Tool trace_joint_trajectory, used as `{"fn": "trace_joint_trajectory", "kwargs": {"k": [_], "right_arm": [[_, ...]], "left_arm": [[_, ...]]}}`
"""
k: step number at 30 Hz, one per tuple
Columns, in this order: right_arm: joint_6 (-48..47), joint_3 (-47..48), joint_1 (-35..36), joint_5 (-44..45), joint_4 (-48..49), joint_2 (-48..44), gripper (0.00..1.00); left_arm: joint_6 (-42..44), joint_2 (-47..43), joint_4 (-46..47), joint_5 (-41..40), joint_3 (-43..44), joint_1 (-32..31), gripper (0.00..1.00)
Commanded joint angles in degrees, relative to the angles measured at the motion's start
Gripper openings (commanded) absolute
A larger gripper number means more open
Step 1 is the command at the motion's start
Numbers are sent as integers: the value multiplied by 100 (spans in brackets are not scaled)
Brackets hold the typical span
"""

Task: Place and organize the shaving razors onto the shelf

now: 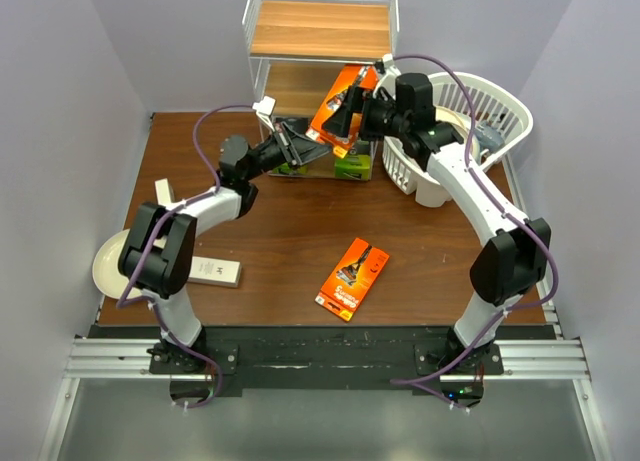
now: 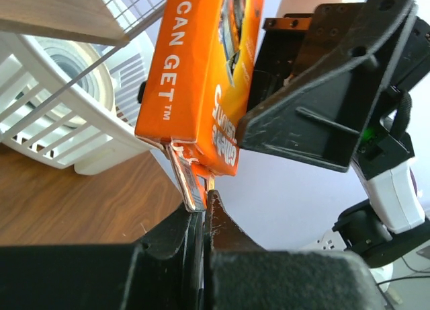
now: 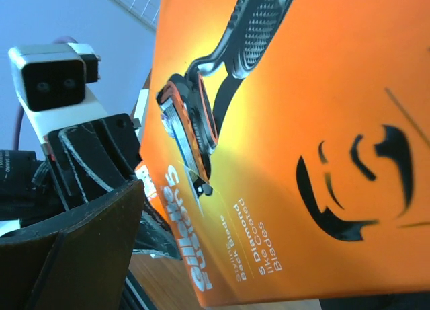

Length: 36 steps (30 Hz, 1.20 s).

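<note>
An orange razor card [image 1: 340, 103] hangs tilted in the air in front of the shelf [image 1: 318, 29]. My left gripper [image 2: 203, 199] is shut on the card's lower edge [image 2: 195, 74]. My right gripper [image 1: 360, 111] stands open around the same card [image 3: 302, 122]. Its left finger [image 3: 74, 243] is apart from the card's face. A second orange card [image 1: 352, 278] lies flat on the table near the front. Two black boxes with lime-green ends [image 1: 345, 167] sit at the foot of the shelf. One slim white box [image 1: 215, 271] lies at the front left, and another [image 1: 163, 193] is behind it.
A white slotted basket [image 1: 455, 141] stands at the back right, close to my right arm, and shows beside the card in the left wrist view [image 2: 60, 128]. A cream plate [image 1: 108, 266] sits at the table's left edge. Purple walls enclose the table.
</note>
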Motion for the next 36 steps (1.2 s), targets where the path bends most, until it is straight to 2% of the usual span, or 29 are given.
{"fn": "trace_joint_trajectory", "kwargs": {"k": [1,6,12,19,25,29,36], "right_arm": [[-146,183,103,145,45,30,97],[-155,16,323,127,54,-41,96],[-269,-64,411,224,-43,-111,97],[-849,-64,402,522,-613,-278,99],[-1201,-204,25,716,-1054,-550,99],[-1376,-283,-55,813,-1212,-708,99],[-1982,-196,-178,997,-1747,-1042,99]], "left_arm": [[-154,-168,20,-293,72,-80,0],[-224,-450,143,-336,-507,-80,0],[-224,-661,117,-424,-790,-27,0],[-321,-485,20,-495,-474,43,0],[-417,-468,205,-565,-456,165,0],[-452,-249,258,-539,-106,263,0],[-567,-11,249,-600,238,96,0]]}}
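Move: The left hand pinches the orange razor box by its hang tab, the box's middle about 6 cm ahead, 3 right and 4 up; the middle shelf it is bound for is centred roughly 14 cm ahead, 1 left and 7 below. The right hand's spread fingers still straddle that box, its middle within a couple of centimetres, with the middle shelf about 8 cm ahead, 5 left and 9 below. The laundry basket stands some 27 cm right of the right hand, 3 ahead and 18 lower. Dipping about 3 cm with the fingers tipping slightly down, the left hand then comes back up to its starting height and eases a few centimetres forward towards the middle shelf, keeping its pinch on the tab. The right hand, already open, first goes a little left and back, then sinks and sweeps right about 7 cm, coming up again as its left side rolls down some 15 degrees, drawing its fingers clear of the box. ##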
